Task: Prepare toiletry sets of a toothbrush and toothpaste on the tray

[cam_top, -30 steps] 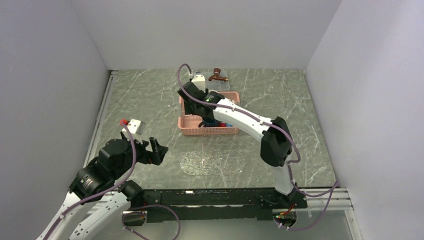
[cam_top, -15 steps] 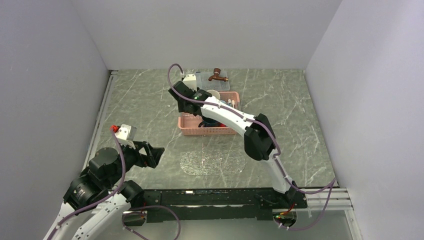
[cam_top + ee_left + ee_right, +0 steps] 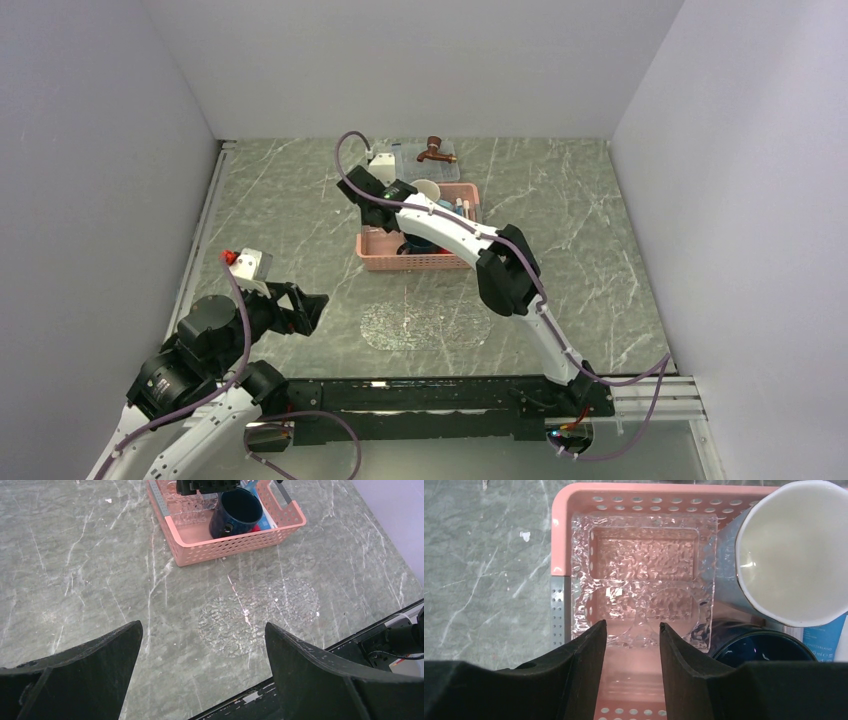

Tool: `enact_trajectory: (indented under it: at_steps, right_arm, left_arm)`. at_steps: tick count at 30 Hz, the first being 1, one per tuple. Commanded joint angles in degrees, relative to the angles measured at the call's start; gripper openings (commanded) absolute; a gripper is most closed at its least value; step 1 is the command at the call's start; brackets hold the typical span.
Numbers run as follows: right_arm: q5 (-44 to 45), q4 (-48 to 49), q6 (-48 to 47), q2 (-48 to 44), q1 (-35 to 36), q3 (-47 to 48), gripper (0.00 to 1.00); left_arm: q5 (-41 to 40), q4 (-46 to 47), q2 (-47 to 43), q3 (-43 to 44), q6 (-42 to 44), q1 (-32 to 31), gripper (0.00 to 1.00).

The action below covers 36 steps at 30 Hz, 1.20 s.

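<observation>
The tray (image 3: 644, 575), small and of clear dimpled plastic, lies in the left end of the pink basket (image 3: 561, 540). My right gripper (image 3: 633, 625) hangs over it, jaws open a narrow gap, with the tray's near edge between the fingertips. A light-blue toothpaste (image 3: 824, 637) tube shows at the basket's right side. Pale toothbrush (image 3: 462, 208) sticks lie at the basket's right end in the top view. My left gripper (image 3: 202, 627) is wide open and holds nothing, high over the table at the near left (image 3: 305, 308).
A white cup (image 3: 794, 550) and a dark blue mug (image 3: 764, 647) stand in the basket right of the tray. A clear oval textured mat (image 3: 425, 325) lies near the front. A larger clear tray (image 3: 425, 165) with a brown tap-shaped piece (image 3: 435, 150) sits behind the basket.
My right gripper has moved left to the basket's left end and its jaws have narrowed. The left arm drew back to the left, then held still.
</observation>
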Motion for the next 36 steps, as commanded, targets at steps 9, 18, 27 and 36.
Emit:
enact_trajectory:
  at_steps: [9, 18, 27, 36]
  right_arm:
    - [1.09, 1.81, 1.89, 1.7, -1.95, 3.61, 0.44]
    - [-0.45, 2.36, 1.31, 3.4, -2.18, 4.95, 0.42]
    - [-1.67, 2.27, 0.75, 4.67, -2.22, 5.31, 0.36]
    - [-1.73, 3.06, -0.06, 3.6, -2.09, 4.66, 0.21]
  left_arm:
    - [-0.48, 1.66, -0.56, 0.11, 0.87, -0.23, 0.99]
    - [-0.33, 1.78, -0.13, 0.07, 1.01, -0.21, 0.99]
    - [-0.27, 1.83, 0.4, 0.11, 1.08, -0.18, 0.99]
    - [-0.34, 1.83, 0.7, 0.08, 1.16, -0.21, 0.99]
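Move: The right hand hangs over the left part of the pink basket, its fingers just short of the clear tray, whose middle lies about 3 cm ahead and some 3 cm below. The white mug stands about 10 cm to this hand's right and 5 cm ahead, the navy mug 8 cm right and 2 cm back. The blue toothpaste is about 16 cm right and 1 cm back. From the left hand the clear tray lies roughly 27 cm ahead, 15 cm right and 16 cm lower. The right hand eases forward about 2 cm over the clear tray, edging 1 cm right and then mostly back left, and then sinks, ending nearly 3 cm lower, with the half-open fingers straddling the narrow bridge between the tray's two round cutouts. There it stops with hardly any turn of the wrist and closes the fingers to about half their gap, one tip in each cutout, drawing in on the bridge from both sides. ##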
